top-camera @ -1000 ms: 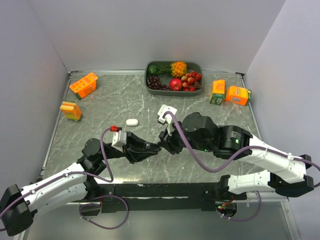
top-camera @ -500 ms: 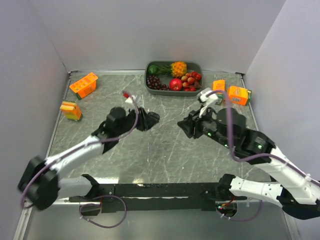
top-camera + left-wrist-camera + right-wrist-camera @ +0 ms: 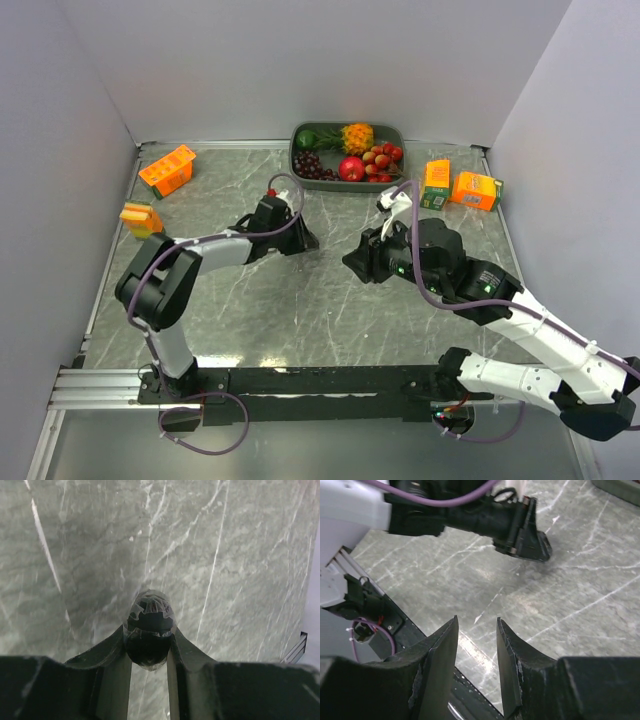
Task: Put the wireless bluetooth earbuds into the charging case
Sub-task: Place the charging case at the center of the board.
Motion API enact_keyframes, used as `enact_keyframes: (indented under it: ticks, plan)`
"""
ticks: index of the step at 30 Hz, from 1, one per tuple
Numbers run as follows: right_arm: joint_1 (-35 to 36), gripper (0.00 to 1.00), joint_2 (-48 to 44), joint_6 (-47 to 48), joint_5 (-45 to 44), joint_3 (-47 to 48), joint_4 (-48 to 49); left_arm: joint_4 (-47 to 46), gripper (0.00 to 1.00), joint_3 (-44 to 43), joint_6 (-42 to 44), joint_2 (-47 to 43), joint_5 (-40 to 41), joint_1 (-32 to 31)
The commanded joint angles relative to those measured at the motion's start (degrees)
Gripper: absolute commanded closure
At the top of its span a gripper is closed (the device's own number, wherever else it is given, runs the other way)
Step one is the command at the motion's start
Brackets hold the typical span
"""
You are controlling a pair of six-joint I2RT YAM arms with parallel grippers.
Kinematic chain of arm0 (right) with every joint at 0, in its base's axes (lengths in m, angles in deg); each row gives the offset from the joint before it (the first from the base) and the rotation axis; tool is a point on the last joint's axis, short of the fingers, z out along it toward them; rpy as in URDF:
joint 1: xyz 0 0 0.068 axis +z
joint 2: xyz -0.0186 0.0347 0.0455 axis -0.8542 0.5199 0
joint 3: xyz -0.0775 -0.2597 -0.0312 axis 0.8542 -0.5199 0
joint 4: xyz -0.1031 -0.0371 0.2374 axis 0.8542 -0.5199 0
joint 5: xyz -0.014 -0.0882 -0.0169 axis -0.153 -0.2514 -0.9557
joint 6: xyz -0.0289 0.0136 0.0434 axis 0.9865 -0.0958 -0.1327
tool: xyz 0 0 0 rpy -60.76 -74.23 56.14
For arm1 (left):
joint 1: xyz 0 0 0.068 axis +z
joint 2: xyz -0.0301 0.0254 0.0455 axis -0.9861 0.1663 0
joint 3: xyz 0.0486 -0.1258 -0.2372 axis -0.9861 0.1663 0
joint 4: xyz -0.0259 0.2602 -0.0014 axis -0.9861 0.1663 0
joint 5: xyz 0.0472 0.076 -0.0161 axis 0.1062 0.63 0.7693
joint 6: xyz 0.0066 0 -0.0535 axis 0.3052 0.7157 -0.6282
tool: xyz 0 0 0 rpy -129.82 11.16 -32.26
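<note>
My left gripper is shut on a small glossy black bud with a clear ruffled tip, which looks like a black earbud. It is held just above the marble table. From above, the left gripper lies low at the table's middle, pointing right. To its right, my right gripper hovers, turned toward it. In the right wrist view the right gripper is open with nothing between its fingers, and the left gripper shows beyond them. The charging case is out of view, and no white earbuds show.
A dark tray of fruit stands at the back centre. Two orange cartons sit at the left, and two more at the back right. White walls close off three sides.
Both grippers have left the front centre, where they met. The left arm has stretched toward the back and the right has pulled back right. The white case seen earlier on the table no longer shows.
</note>
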Motion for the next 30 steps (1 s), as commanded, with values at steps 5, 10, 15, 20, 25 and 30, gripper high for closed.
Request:
enact_keyframes:
  ticks: [5,10,15,20,25,30]
  plan:
    - [-1.31,0.56,-0.57,0.2,2.1,-0.38,3.77,1.42,0.91,-6.33,-1.45,6.85,-2.0,0.41]
    - [-1.84,0.55,-1.1,0.2,2.46,-0.46,3.68,2.57,0.75,-6.24,-1.63,8.0,-2.52,1.03]
    - [-2.02,0.56,-1.1,-0.24,2.55,-0.46,3.68,3.62,0.61,-5.45,-0.93,8.17,-2.96,1.64]
    - [-2.2,0.55,-1.27,-0.33,2.28,-0.46,3.07,3.89,0.5,-4.14,-0.84,7.21,-3.23,2.17]
    - [-2.37,0.55,-1.8,-0.33,1.67,-0.46,2.63,4.85,0.46,-2.82,-0.05,5.89,-2.7,2.43]
    - [-2.46,0.55,-2.07,-0.33,1.49,-0.64,2.36,5.73,0.46,-1.32,0.48,3.61,-2.7,3.05]
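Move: The left hand already holds the black charging case; its spot on the board is almost right below, some 5 cm down and 2 cm ahead. The white earbud case lies about 11 cm to that hand's left, level with it, hidden under the arm; the fruit tray's middle is roughly 22 cm ahead and 9 cm to the right. From the right hand, the set-down spot is some 16 cm ahead, 9 cm left and 28 cm below. Down onto the marble board goes the black charging case, carried in the left fingers: they sink about 4 cm, edging roughly a centimetre forward, while the wrist tips some 5 degrees further down. Low over the board the hand then all but stops, and the fingers spread from about a third open to just over half, letting go of the case. ##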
